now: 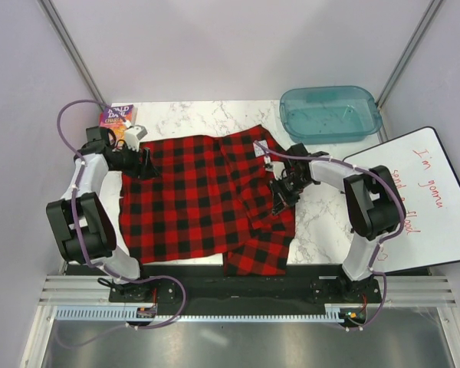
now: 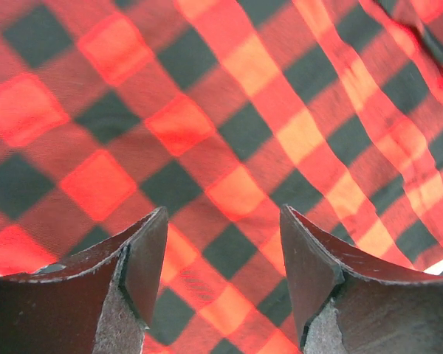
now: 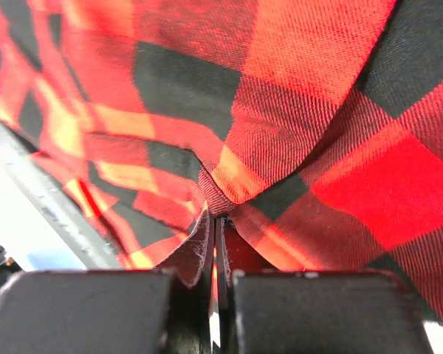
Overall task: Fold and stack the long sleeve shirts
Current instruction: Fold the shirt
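A red-and-black checked long sleeve shirt [image 1: 192, 192] lies spread over the marble table, its right part folded over in a strip toward the front edge. My left gripper [image 1: 142, 162] hovers at the shirt's far left corner. In the left wrist view the left gripper [image 2: 223, 243] stands open above the flat shirt [image 2: 207, 110], nothing between its fingers. My right gripper [image 1: 280, 201] sits at the shirt's right edge. In the right wrist view the right gripper [image 3: 213, 217] is shut on a pinched ridge of the shirt [image 3: 295, 110].
A translucent teal tub [image 1: 330, 113] stands at the back right. A colourful paperback book [image 1: 116, 116] lies at the back left corner, just behind my left gripper. A whiteboard [image 1: 425, 195] with red writing leans at the right. Bare marble table [image 1: 322, 218] shows right of the shirt.
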`<state>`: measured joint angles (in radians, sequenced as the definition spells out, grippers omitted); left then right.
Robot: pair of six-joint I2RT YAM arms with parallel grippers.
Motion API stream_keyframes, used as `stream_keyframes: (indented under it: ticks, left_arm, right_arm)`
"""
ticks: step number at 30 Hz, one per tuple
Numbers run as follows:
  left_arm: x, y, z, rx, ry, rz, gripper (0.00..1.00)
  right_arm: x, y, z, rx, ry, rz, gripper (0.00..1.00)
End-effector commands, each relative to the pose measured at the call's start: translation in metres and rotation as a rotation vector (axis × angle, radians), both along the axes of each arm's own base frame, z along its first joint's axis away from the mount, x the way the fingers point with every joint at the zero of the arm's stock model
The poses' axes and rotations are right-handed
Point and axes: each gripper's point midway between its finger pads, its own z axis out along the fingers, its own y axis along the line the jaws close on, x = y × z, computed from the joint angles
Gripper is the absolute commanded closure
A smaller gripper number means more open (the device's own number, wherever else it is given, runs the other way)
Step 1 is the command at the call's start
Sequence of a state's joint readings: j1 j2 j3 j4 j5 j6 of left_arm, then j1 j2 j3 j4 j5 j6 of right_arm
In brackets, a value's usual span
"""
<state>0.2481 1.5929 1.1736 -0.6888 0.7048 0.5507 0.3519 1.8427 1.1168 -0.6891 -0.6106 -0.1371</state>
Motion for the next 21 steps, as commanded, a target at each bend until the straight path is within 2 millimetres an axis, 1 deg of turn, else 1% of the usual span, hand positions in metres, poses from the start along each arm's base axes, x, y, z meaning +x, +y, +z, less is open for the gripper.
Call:
stream_keyframes:
  ticks: [1, 2, 4, 5, 6, 7, 8, 9, 10, 11, 12, 13, 14, 15, 16, 17, 18, 19, 20, 21]
  left_arm:
    - [0.027, 0.010, 0.032, -0.017, -0.108, 0.024, 0.31]
    - [0.032, 0.014, 0.037, -0.003, -0.128, 0.028, 0.32]
    - [0.046, 0.021, 0.048, 0.015, -0.165, 0.042, 0.32]
    - [0.052, 0.027, 0.049, 0.027, -0.173, 0.059, 0.32]
    - [0.064, 0.031, 0.060, 0.040, -0.216, 0.064, 0.32]
    - [0.071, 0.036, 0.058, 0.045, -0.215, 0.079, 0.32]
    - [0.078, 0.042, 0.060, 0.062, -0.226, 0.097, 0.32]
    - [0.091, 0.047, 0.071, 0.078, -0.282, 0.108, 0.32]
    - [0.098, 0.051, 0.068, 0.078, -0.283, 0.123, 0.32]
    - [0.106, 0.056, 0.071, 0.096, -0.302, 0.141, 0.32]
    - [0.118, 0.062, 0.080, 0.112, -0.343, 0.156, 0.32]
    - [0.124, 0.065, 0.081, 0.117, -0.351, 0.161, 0.32]
    - [0.132, 0.068, 0.072, 0.122, -0.339, 0.159, 0.31]
    - [0.141, 0.072, 0.081, 0.137, -0.365, 0.161, 0.31]
    - [0.148, 0.076, 0.081, 0.150, -0.380, 0.157, 0.32]
    - [0.156, 0.079, 0.071, 0.153, -0.370, 0.156, 0.33]
    - [0.165, 0.082, 0.077, 0.171, -0.402, 0.148, 0.33]
    - [0.174, 0.085, 0.075, 0.184, -0.427, 0.143, 0.33]
    - [0.184, 0.089, 0.068, 0.196, -0.430, 0.140, 0.33]
    - [0.191, 0.093, 0.063, 0.212, -0.440, 0.131, 0.33]
  right_arm:
    - [0.036, 0.019, 0.083, 0.201, -0.174, -0.011, 1.00]
    - [0.051, 0.023, 0.114, 0.241, -0.254, -0.012, 1.00]
    - [0.061, 0.033, 0.149, 0.306, -0.308, -0.011, 1.00]
    - [0.074, 0.040, 0.177, 0.345, -0.359, -0.020, 1.00]
    - [0.082, 0.044, 0.192, 0.371, -0.387, -0.029, 1.00]
    - [0.090, 0.047, 0.204, 0.389, -0.414, -0.041, 1.00]
    - [0.104, 0.053, 0.224, 0.416, -0.433, -0.086, 1.00]
    - [0.120, 0.058, 0.242, 0.451, -0.503, -0.098, 1.00]
    - [0.136, 0.060, 0.250, 0.454, -0.546, -0.132, 1.00]
    - [0.151, 0.063, 0.272, 0.480, -0.614, -0.155, 1.00]
    - [0.170, 0.068, 0.293, 0.525, -0.697, -0.183, 1.00]
    - [0.192, 0.069, 0.291, 0.513, -0.731, -0.228, 1.00]
    - [0.209, 0.071, 0.315, 0.539, -0.809, -0.242, 1.00]
    - [0.226, 0.072, 0.328, 0.553, -0.870, -0.261, 1.00]
    - [0.248, 0.078, 0.311, 0.537, -0.864, -0.274, 1.00]
    - [0.266, 0.078, 0.345, 0.565, -0.963, -0.293, 1.00]
    - [0.278, 0.079, 0.351, 0.574, -0.992, -0.307, 1.00]
    - [0.297, 0.084, 0.333, 0.569, -0.980, -0.327, 1.00]
    - [0.310, 0.082, 0.360, 0.594, -1.064, -0.358, 1.00]
    - [0.319, 0.081, 0.364, 0.601, -1.090, -0.373, 1.00]
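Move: The right hand already pinches the sleeve end just above the table; the shirt's far edge, where this sleeve joins, lies roughly 23 cm ahead and 15 cm left. The white patch is about 20 cm ahead, 5 cm left; the teal bin 32 cm ahead, 16 cm right. From the left hand, the shirt's far left corner is some 12 cm ahead, 4 cm left and 10 cm down, the book 19 cm ahead, 9 cm left. Right hand keeps its pinch, sweeping the sleeve up 33 cm and forward 27; open left hand moves 15 cm forward. ##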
